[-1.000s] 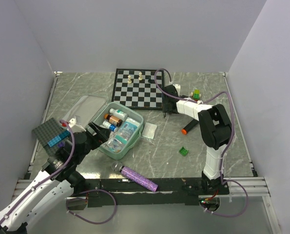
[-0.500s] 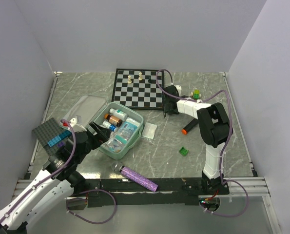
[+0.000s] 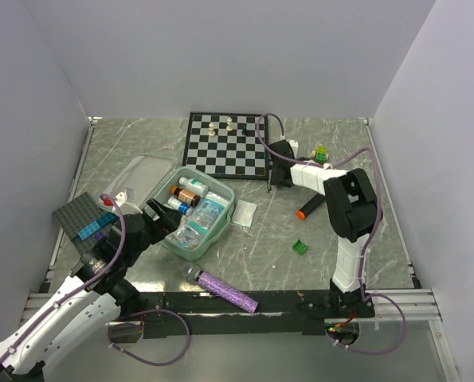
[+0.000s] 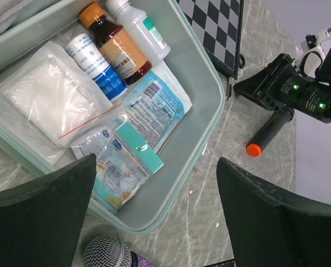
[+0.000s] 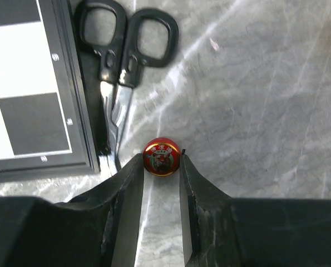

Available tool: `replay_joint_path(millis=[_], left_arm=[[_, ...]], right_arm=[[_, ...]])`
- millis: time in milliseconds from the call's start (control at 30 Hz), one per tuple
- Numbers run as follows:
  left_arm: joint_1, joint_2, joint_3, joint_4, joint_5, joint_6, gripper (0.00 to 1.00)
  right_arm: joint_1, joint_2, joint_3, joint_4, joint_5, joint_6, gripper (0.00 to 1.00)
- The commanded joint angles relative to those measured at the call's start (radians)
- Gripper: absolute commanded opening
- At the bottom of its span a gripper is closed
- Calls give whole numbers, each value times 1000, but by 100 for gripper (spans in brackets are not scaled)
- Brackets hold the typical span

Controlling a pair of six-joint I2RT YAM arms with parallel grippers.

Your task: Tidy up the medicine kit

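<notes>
The mint-green medicine kit (image 3: 231,208) lies open left of centre, its lid (image 3: 137,177) folded back to the left. Inside are bottles (image 4: 118,47), a zip bag of white gauze (image 4: 45,94) and blue sachets (image 4: 126,167). My left gripper (image 3: 158,215) hovers over the kit's near corner (image 4: 210,111), jaws wide open and empty (image 4: 157,161). My right gripper (image 3: 271,181) is down at the table beside the chessboard's right edge. Its fingertips touch both sides of a small round red balm tin (image 5: 161,157), so it is shut on it (image 5: 161,160).
Black-handled scissors (image 5: 123,67) lie against the chessboard (image 3: 225,143) just beyond the tin. A black flashlight with an orange end (image 3: 306,208), a green cube (image 3: 299,247), a clear packet (image 3: 244,213), a glittery purple microphone (image 3: 225,290) and a dark studded plate (image 3: 79,215) lie around.
The right gripper's jaws have drawn together onto the red tin. The right arm shifted only slightly; the left arm has not moved.
</notes>
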Motion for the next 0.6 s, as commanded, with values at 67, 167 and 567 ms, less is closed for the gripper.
replay_joint_path(millis=[67, 167, 567], left_arm=[[2, -24, 12, 37, 13, -3, 93], [2, -30, 14, 36, 8, -3, 93], [0, -99, 22, -13, -35, -26, 92]], right_arm=[[52, -258, -110, 25, 9, 14, 17], [146, -381, -150, 45, 24, -12, 16], [551, -300, 55, 23, -91, -135, 14]])
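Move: Back and left of the right hand, which already pinches the small red tin close to the table, the medicine kit's open box has its middle some 12 cm back and 27 cm left, about 3 cm higher. At nearly table level, the white packet lies around 12 cm back and 12 cm left, the scissors 3 cm ahead and 3 cm left, the chessboard 15 cm ahead and 17 cm left. For the left hand, the box is about 10 cm ahead, 5 cm right and 12 cm below. Keeping the small red tin pinched between its fingertips, the right hand first draws back a few centimetres while starting to lift, then sweeps quickly left towards the open box, about 19 cm left, 16 cm up and 12 cm back in all, the climb flattening out late. The wrist turns some 35 degrees counter-clockwise and the fingers tip up a little. ##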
